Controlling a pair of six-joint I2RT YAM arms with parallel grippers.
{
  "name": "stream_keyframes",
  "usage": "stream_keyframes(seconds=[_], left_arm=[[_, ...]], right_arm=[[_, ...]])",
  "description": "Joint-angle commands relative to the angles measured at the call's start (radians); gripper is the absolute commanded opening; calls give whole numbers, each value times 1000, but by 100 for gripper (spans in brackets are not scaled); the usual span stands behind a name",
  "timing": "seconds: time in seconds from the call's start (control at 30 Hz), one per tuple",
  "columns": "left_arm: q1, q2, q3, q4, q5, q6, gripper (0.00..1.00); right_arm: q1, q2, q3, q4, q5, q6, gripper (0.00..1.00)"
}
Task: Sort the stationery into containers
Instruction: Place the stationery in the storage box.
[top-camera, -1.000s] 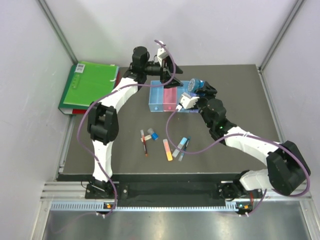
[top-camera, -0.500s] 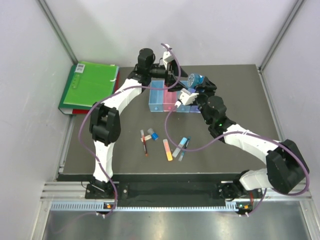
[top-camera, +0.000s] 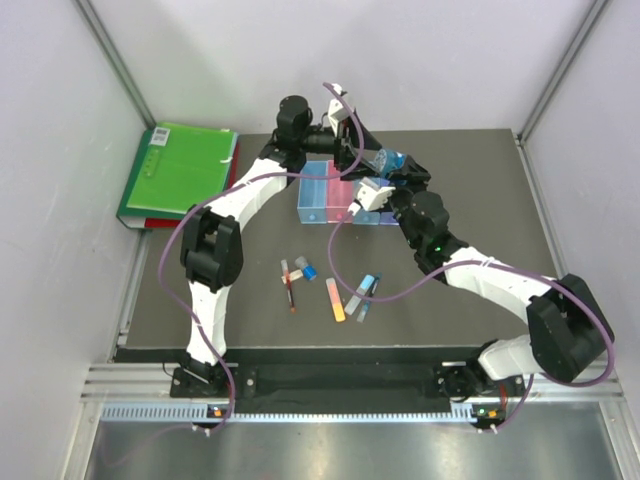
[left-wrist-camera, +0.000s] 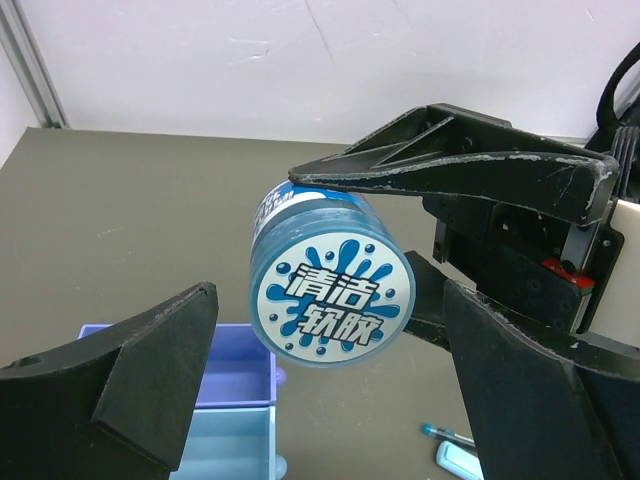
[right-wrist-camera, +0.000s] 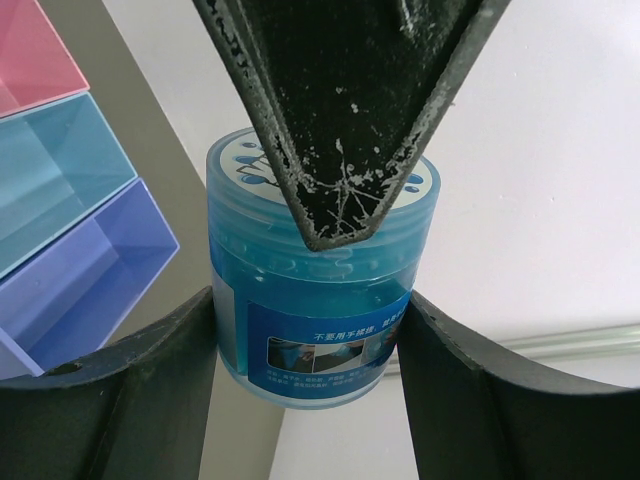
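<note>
My right gripper is shut on the round blue jar-like roll and holds it in the air just right of the containers. In the top view the roll sits between both arms. My left gripper is open, with its jaws on either side of the roll's printed lid and a gap on each side. One left finger crosses in front of the lid. The red pen, blue-capped piece, orange-pink stick, grey stick and blue pen lie on the mat.
The bins are a pink one, a light blue one and a purple one, with another light blue one at the row's left end. A green folder lies at the back left. White walls close in the back and sides.
My left gripper has swung right from above the bins to straddle the roll. My right gripper has held the roll nearly still.
</note>
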Motion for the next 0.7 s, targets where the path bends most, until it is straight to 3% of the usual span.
stream_keyframes(seconds=[0.0, 0.13, 0.37, 0.67], left_arm=[[-9, 17, 23, 54, 15, -17, 99], [-11, 21, 26, 54, 3, -13, 98], [-14, 29, 26, 56, -25, 1, 81], [-15, 21, 20, 68, -48, 6, 74]], right_arm=[[12, -7, 71, 82, -5, 15, 0], [12, -4, 70, 82, -6, 17, 0], [12, 1, 75, 86, -8, 15, 0], [12, 4, 70, 82, -5, 20, 0]])
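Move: The blue jar, held up in the right hand with its lid facing left, has its middle about 4 cm to the left hand's right and 2 cm lower, neither ahead nor back. From the right hand that middle is roughly 1 cm ahead and 2 cm left, at finger height. The storage box's middle is some 9 cm ahead of the left hand, 6 cm to its left and 25 cm below; the light-blue marker is around 18 cm back, 4 cm left and 27 cm below. The jar stays up in the right hand's grip, practically still, while the left hand, its fingers pointing right, sinks a bit under 2 cm and eases about 1 cm right, towards the lid. From wide open, its fingers close about a quarter of the way around the lid, one on the far side and one on the near side, and come up against its rim. ##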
